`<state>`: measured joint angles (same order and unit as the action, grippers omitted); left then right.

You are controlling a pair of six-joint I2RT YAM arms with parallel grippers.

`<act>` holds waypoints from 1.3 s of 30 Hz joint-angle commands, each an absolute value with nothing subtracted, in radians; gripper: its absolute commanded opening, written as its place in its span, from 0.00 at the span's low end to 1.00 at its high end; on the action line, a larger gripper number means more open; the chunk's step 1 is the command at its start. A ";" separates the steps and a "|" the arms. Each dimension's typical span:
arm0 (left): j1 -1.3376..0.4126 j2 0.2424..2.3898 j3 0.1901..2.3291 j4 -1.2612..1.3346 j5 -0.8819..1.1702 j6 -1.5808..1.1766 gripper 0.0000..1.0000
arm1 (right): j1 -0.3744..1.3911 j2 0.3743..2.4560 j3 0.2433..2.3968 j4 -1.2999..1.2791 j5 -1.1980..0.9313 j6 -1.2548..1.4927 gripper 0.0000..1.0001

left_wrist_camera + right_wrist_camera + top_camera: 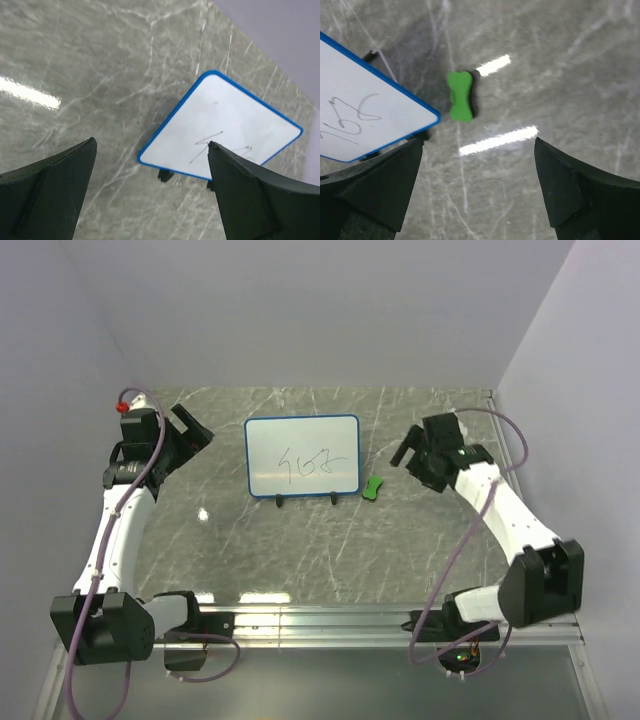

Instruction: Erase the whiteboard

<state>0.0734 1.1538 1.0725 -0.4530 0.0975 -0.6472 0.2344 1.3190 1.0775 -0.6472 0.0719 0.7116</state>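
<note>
The whiteboard (301, 456), white with a blue frame and two black feet, stands in the middle of the table with dark scribbles on it. It also shows in the left wrist view (220, 127) and the right wrist view (365, 110). A small green eraser (373, 488) lies just right of the board, seen too in the right wrist view (460, 96). My left gripper (190, 426) is open and empty, left of the board. My right gripper (412, 452) is open and empty, right of the eraser and above the table.
The grey marble table (320, 550) is walled by white panels at the back and both sides. A metal rail (320, 620) with the arm bases runs along the near edge.
</note>
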 commanded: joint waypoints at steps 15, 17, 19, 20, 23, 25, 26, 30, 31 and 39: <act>0.072 1.066 1.043 -0.523 0.156 -0.571 0.97 | 0.344 1.747 1.347 -0.752 0.089 0.767 0.94; 0.074 1.051 1.032 -0.514 0.158 -0.572 0.97 | 0.351 1.770 1.353 -0.739 0.069 0.773 0.93; 0.072 1.048 1.026 -0.512 0.156 -0.574 0.97 | 0.359 1.804 1.371 -0.738 0.063 0.775 0.93; 0.072 1.051 1.025 -0.514 0.158 -0.571 0.97 | 0.359 1.815 1.379 -0.738 0.061 0.775 0.93; 0.072 1.063 1.022 -0.520 0.150 -0.569 0.96 | 0.364 1.850 1.391 -0.735 0.054 0.776 0.92; 0.072 1.063 1.020 -0.515 0.150 -0.568 0.96 | 0.364 1.871 1.394 -0.736 0.055 0.776 0.91; 0.072 1.063 1.014 -0.509 0.149 -0.571 0.96 | 0.365 1.878 1.393 -0.730 0.052 0.776 0.91; 0.072 1.074 1.011 -0.495 0.147 -0.574 0.97 | 0.367 1.911 1.399 -0.723 0.064 0.769 0.88; 0.072 1.083 1.011 -0.489 0.149 -0.575 0.96 | 0.365 1.916 1.401 -0.721 0.067 0.761 0.88; 0.072 1.098 0.997 -0.433 0.190 -0.581 0.96 | 0.367 1.994 1.433 -0.716 0.075 0.735 0.74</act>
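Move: The green eraser lies about 8 cm to the left of the open right hand, some 4 cm ahead and roughly 16 cm below. The whiteboard's middle is some 15 cm farther left than the eraser and 7 cm farther out, and its nearer black clip sits about 9 cm left of the eraser and 2 cm nearer the base. From the left hand the eraser is about 37 cm to the right, roughly level ahead, 25 cm below. The green eraser is closed in on from above by the right hand, which swings forward and left over the table, then sinks about 13 cm while still edging left, tipping its fingers some 20 degrees steeper. Near the bottom the fingers start to narrow around the eraser; no clear touch shows yet. The empty left hand draws back 2 to 3 cm and lowers slightly. ##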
